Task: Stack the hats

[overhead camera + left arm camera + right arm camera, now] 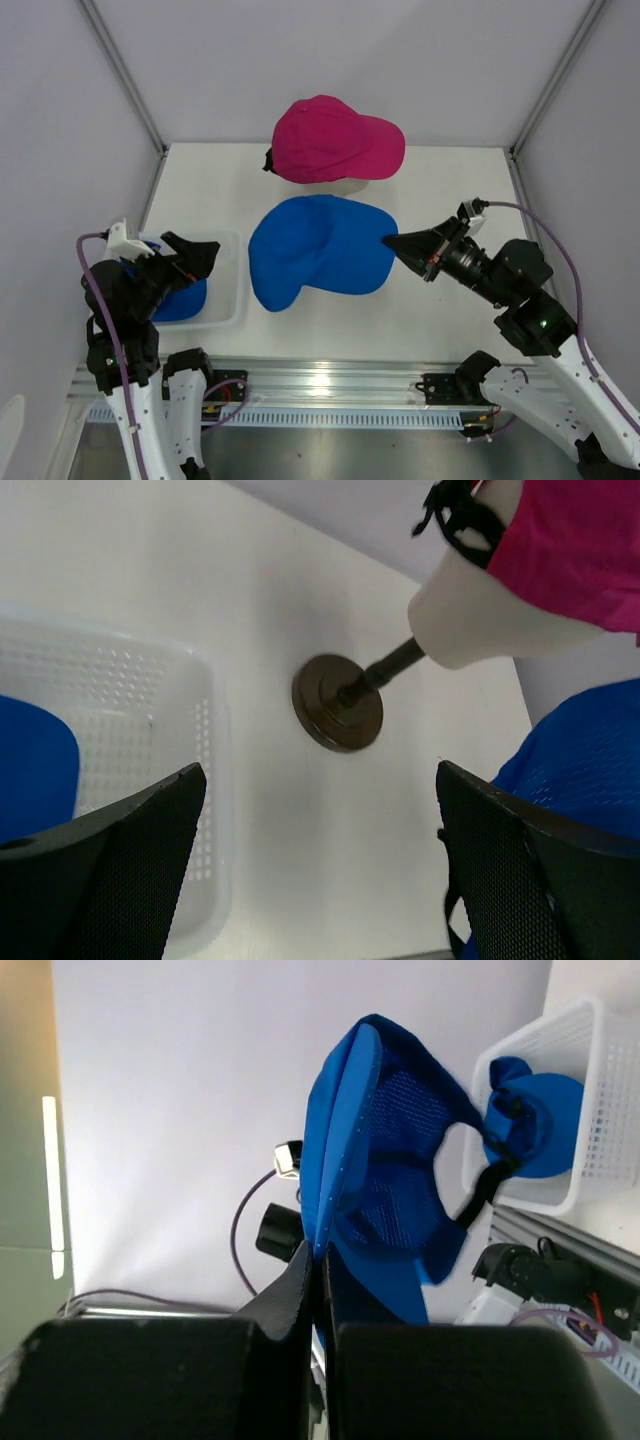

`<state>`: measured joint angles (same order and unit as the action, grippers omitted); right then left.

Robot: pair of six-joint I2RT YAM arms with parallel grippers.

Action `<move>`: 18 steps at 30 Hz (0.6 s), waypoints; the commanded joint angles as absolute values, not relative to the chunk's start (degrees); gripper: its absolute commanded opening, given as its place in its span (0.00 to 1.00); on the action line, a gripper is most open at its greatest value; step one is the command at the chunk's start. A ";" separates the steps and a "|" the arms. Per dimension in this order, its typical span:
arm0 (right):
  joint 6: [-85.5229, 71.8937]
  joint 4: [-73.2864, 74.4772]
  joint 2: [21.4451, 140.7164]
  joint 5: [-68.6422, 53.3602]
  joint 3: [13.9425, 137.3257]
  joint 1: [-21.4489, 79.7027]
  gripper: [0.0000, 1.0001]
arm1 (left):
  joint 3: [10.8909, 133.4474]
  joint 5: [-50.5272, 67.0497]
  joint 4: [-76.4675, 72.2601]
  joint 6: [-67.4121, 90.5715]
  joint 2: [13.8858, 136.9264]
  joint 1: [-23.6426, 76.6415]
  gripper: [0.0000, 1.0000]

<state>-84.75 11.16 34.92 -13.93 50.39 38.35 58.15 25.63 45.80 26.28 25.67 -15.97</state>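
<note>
A royal blue cap (315, 252) hangs in the air over the table's middle. My right gripper (392, 242) is shut on its brim edge; the right wrist view shows the cap (385, 1160) from below, brim pinched between the jaws. A magenta-pink cap (330, 138) sits on the cream mannequin head at the back, seen in the left wrist view (575, 545). Another blue cap (180, 296) lies in the white mesh basket (228, 300). My left gripper (200, 258) is open and empty above the basket's right edge.
The mannequin head (470, 615) stands upright on a brown round stand (338, 702) on the white table. The basket (130, 730) sits at the front left, near the table's left edge. Grey walls and metal frame posts close in the back.
</note>
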 commanded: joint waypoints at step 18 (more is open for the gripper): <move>-78.82 11.87 61.60 -30.12 93.60 37.18 0.00 | 56.25 29.80 42.89 30.23 27.69 -15.73 1.00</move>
<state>-75.88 22.41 59.57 -20.34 88.64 37.34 54.35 28.75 44.60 29.56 27.03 -15.97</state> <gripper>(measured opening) 0.014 0.994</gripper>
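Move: The right hand holds the blue hat; the pink hat on the head is about 22 cm ahead of it, 7 cm to its left and some 4 cm lower. The stand's base is also roughly 22 cm ahead, 9 cm left, and 39 cm below the hand; the white bin is 10 cm ahead, 43 cm left and 37 cm down. From the left hand, the pink hat is about 18 cm ahead, 33 cm right and 4 cm higher. Dipping first by about 4 cm while drifting slightly back and right, fingers tipping down, the right hand then turns and climbs some 16 cm with a lesser drift left and forward, its fingers tipping up again, to carry the blue hat above the pink hat's level. It keeps its pinch on the brim. The open, empty left hand sinks a few centimetres, then comes partly back up. ##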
